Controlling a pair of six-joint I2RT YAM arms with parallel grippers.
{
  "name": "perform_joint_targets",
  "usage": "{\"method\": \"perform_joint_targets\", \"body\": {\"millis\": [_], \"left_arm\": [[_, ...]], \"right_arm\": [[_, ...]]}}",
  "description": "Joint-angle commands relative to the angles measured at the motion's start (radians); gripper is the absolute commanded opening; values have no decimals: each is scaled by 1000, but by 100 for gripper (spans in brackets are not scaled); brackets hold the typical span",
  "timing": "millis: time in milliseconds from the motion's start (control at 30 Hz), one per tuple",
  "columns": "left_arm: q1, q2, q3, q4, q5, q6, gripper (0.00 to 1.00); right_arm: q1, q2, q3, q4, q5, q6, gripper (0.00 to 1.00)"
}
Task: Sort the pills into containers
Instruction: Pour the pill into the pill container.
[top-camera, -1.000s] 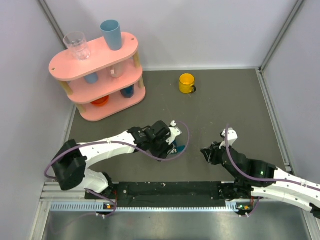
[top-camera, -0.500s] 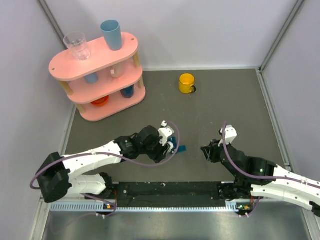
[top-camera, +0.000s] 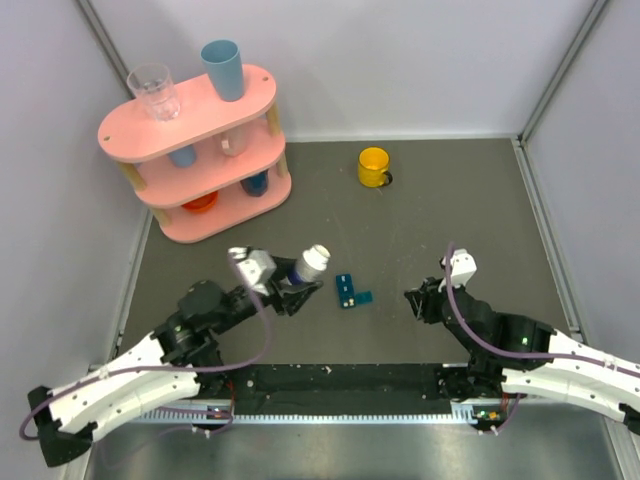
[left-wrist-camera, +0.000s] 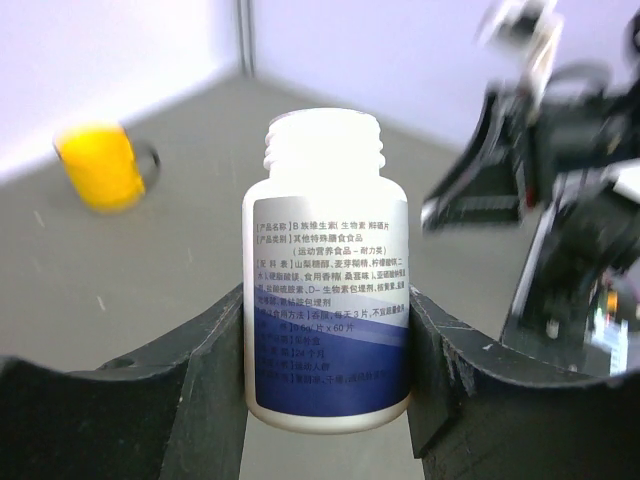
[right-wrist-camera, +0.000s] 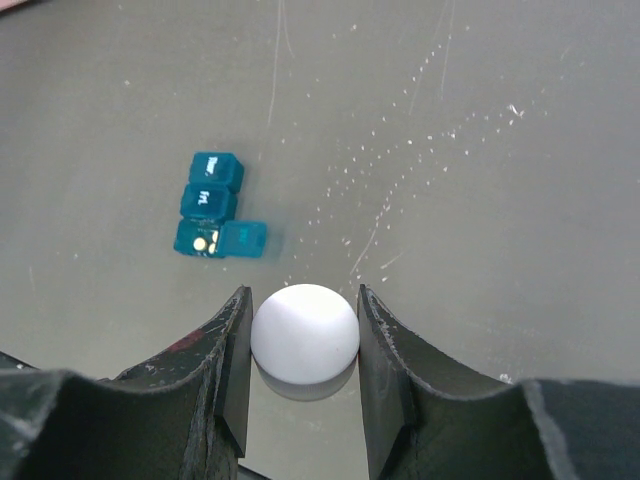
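Note:
The containers are one small dark-teal pill box (top-camera: 350, 291) lying on the grey table between the arms. In the right wrist view the pill box (right-wrist-camera: 212, 205) has one compartment open, with two pale pills (right-wrist-camera: 203, 241) inside and its lid flipped aside. My left gripper (top-camera: 292, 283) is shut on a white pill bottle (top-camera: 314, 259), held tilted left of the box. The left wrist view shows this bottle (left-wrist-camera: 327, 280) uncapped between the left gripper's (left-wrist-camera: 327, 370) fingers. My right gripper (right-wrist-camera: 304, 340) is shut on the round white cap (right-wrist-camera: 304, 332), just right of the box.
A pink three-tier shelf (top-camera: 195, 150) with cups stands at the back left. A yellow mug (top-camera: 373, 166) sits at the back centre, also in the left wrist view as the mug (left-wrist-camera: 100, 165). Walls close in the table on three sides.
My left arm has lifted up from over the pill box, carrying the bottle with it and uncovering the box. The right arm has barely moved.

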Motion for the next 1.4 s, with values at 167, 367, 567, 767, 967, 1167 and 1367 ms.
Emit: {"method": "perform_joint_targets", "body": {"millis": [167,367,567,767,967,1167,1367], "left_arm": [[-3,-275,104,279,-110,124,0],[-3,-266,79,421,-173,139,0],[-3,-166,127,310,-171,130,0],[-3,44,274,-152,-185,33,0],[-3,65,63,-172,-82,-86,0],[-3,114,-77,-93,-87,-97,0],[-3,255,-144,88,2,-74,0]], "right_arm": [[-11,7,74,13,13,-24,0],[-11,21,80,13,0,-13,0],[-11,13,79,9,-1,-4,0],[-11,13,66,9,-13,3,0],[-12,-5,40,9,-1,19,0],[-12,-30,19,9,-3,10,0],[-12,-53,-9,9,-10,29,0]]}}
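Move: The left hand holds the open pill bottle high above the table. The teal pill container lies about 7 cm ahead of this hand, 8 cm to its right and some 24 cm below; the white cap in the right fingers is about 22 cm to the left hand's right, level with it and 10 cm lower. Beyond the container, the yellow mug stands some 33 cm farther out and 5 cm more to the right. From the right hand, the container is roughly 7 cm ahead, 14 cm left and 14 cm below. The left hand keeps its grip on the open bottle and first swings it up about 19 cm, drawing left and slightly back while the fingers tip up some 40 degrees. It then reverses, coming right and forward and plunging to about 13 cm below its starting height, as the fingers tip down to some 25 degrees below level, bringing the mouth towards the pill container. ##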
